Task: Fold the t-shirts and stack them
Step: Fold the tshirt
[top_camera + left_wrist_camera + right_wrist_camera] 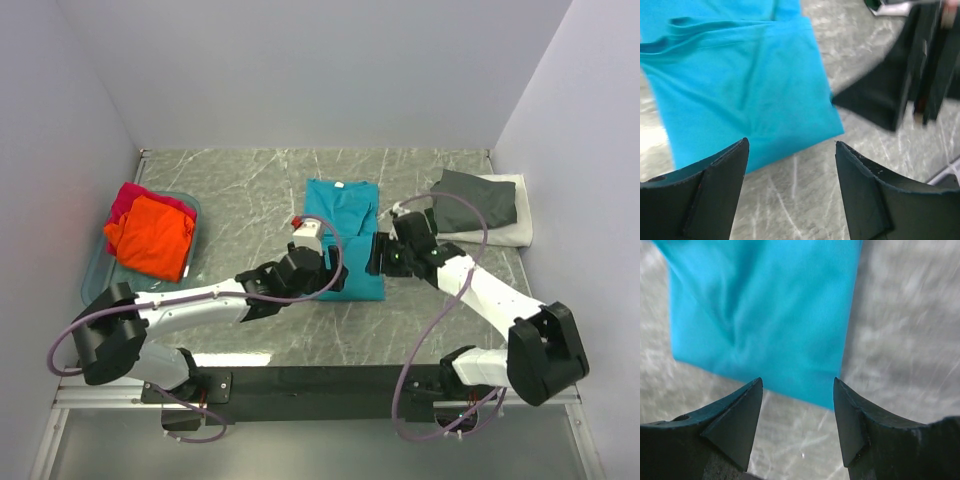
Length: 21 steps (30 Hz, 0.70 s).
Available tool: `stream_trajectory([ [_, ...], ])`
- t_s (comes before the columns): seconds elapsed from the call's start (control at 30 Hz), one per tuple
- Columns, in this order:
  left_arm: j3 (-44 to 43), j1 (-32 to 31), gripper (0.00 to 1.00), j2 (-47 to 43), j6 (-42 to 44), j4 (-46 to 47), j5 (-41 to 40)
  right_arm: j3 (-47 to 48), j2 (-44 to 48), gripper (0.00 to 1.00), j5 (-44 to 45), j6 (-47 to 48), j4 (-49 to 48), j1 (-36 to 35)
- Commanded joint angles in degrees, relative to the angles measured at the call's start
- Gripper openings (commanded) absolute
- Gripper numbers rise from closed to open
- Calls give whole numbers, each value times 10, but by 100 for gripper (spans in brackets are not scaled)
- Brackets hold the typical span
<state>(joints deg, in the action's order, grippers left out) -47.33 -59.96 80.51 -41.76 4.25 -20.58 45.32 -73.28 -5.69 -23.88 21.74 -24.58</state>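
Note:
A teal t-shirt (345, 225) lies folded into a long rectangle in the middle of the table. My left gripper (333, 278) hovers at its near edge, open, with nothing between the fingers; the left wrist view shows the teal cloth (740, 85) just beyond the open left gripper (791, 145). My right gripper (376, 258) stands at the shirt's right side, also open and empty, with the teal shirt's corner (765, 310) ahead of the open right gripper (797, 382). The orange t-shirt (150, 238) and the magenta-red one (128, 200) lie in a tub. A dark grey t-shirt (478, 198) rests on a white one (515, 225).
The clear bluish plastic tub (93, 272) stands at the left by the wall. White walls close in the table at the left, back and right. The right arm's gripper (910, 75) shows at the upper right of the left wrist view.

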Motion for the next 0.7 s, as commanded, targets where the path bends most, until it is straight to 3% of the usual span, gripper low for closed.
stream_trajectory([
  [0.0,36,7,77,-21,-19,-62,-52,-47,37,66,-4,-41,-29,-13],
  [0.27,119,81,78,-71,-21,-20,5,-91,20,66,-12,-64,-63,-23],
  [0.67,134,116,78,-16,-26,36,90,-121,-2,66,-20,-78,-86,-29],
])
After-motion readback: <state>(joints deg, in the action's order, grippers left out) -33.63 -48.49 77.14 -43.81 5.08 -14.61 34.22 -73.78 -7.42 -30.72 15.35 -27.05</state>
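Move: The left hand hangs high over the folded teal t-shirt; its near left corner lies about 9 cm left, 1 cm back and some 12 cm below. The crosswise crease is about 16 cm ahead of that hand, 1 cm right, 11 cm lower. From the right hand, the t-shirt's near right corner is roughly 6 cm back, 1 cm right and 7 cm down; the grey stack stands 20 cm ahead, 23 cm right, 6 cm lower. Leftward and down sweeps the left hand, roughly 10 cm across and 8 cm lower, to above the t-shirt's near left corner, easing back right a little at the end while turning slightly counter-clockwise. The right hand draws back about 4 cm as it sinks, then goes almost straight down to the near right corner, one fingertip coming up against the cloth's edge. Both grippers stay open. ##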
